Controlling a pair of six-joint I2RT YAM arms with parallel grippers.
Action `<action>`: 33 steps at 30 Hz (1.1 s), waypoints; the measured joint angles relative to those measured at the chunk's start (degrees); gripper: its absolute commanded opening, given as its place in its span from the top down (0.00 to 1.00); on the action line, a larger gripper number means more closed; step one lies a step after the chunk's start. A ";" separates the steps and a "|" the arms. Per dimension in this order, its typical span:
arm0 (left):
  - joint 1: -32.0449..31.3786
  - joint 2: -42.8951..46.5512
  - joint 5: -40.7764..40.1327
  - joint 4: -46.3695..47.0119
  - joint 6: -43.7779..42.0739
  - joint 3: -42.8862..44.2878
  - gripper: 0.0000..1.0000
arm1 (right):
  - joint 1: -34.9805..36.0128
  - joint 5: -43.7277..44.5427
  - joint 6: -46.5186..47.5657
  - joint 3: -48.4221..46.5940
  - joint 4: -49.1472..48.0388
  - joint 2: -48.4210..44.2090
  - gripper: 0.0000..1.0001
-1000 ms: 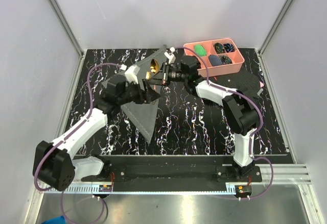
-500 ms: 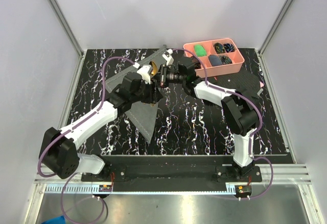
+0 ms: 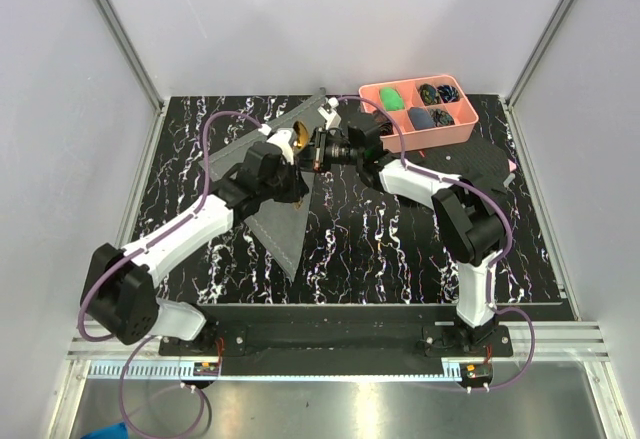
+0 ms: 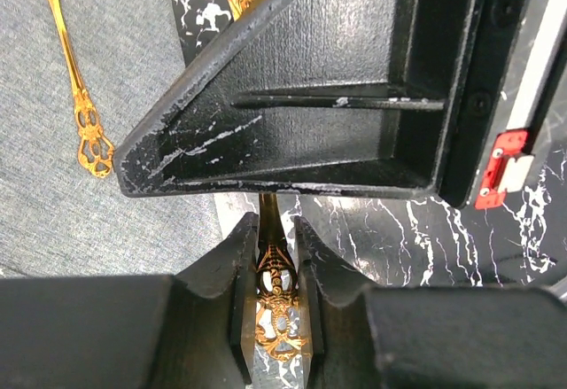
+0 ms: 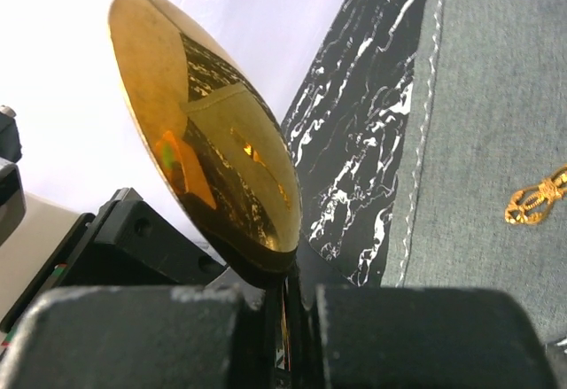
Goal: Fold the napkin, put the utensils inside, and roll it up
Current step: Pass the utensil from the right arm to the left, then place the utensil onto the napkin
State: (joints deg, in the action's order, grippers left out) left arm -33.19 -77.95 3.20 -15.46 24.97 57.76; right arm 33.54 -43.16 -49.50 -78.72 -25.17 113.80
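Observation:
The grey napkin (image 3: 282, 221) lies folded into a triangle on the black marbled table, also seen in the left wrist view (image 4: 53, 203) and right wrist view (image 5: 496, 123). The gold fork (image 4: 75, 97) rests on it; its handle end (image 5: 536, 196) shows at the right. My right gripper (image 5: 297, 318) is shut on the gold spoon's neck, with the bowl (image 5: 208, 132) standing up above the jaws. My left gripper (image 4: 270, 296) is shut on the spoon's ornate handle end (image 4: 273, 274), just below the right gripper's body (image 4: 337, 114). Both meet over the napkin near its right edge.
A pink tray (image 3: 470, 125) with small dark and green items stands at the back right. A black patterned cloth (image 3: 482, 164) lies beside it. White walls and metal rails enclose the table.
My left arm has reached in toward the right gripper and its jaws have narrowed onto the spoon's handle. The right gripper has stayed put, holding the spoon.

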 measured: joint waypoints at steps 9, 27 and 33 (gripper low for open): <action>3.28 -5.11 2.05 -4.15 0.55 1.92 1.00 | -1.29 0.61 0.61 1.60 1.05 0.59 0.27; 10.38 -30.36 6.97 -6.80 -2.86 15.54 1.00 | -6.62 1.75 2.16 21.55 2.69 -10.80 0.15; 11.34 -36.17 7.89 -8.09 -4.04 19.82 1.00 | -9.09 1.75 2.19 25.75 2.78 -17.33 0.15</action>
State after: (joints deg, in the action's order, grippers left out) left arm -21.85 -114.13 11.09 -23.55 20.93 77.58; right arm 24.45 -41.41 -47.31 -52.97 -22.39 96.47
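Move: Both hands already hold the spoon, the left by its ornate handle, the right at the neck, with the spoon's middle about 4 cm back from the right hand. The free spot on the napkin lies some 13 cm ahead of the left hand, 1 cm left and 16 cm below. The fork's middle is about 14 cm ahead of the left hand, 5 cm left and 16 cm down; from the right hand it is roughly 3 cm ahead, 6 cm left and 18 cm down. Down by about 14 cm and forward some 8 cm, the left hand carries the spoon towards the napkin just right of the fork, keeping its pinch on the handle and tipping further down by roughly 25 degrees. The right fingers open wide and let go of the neck; that hand draws off to the right, sinking at first, then rising partway. ##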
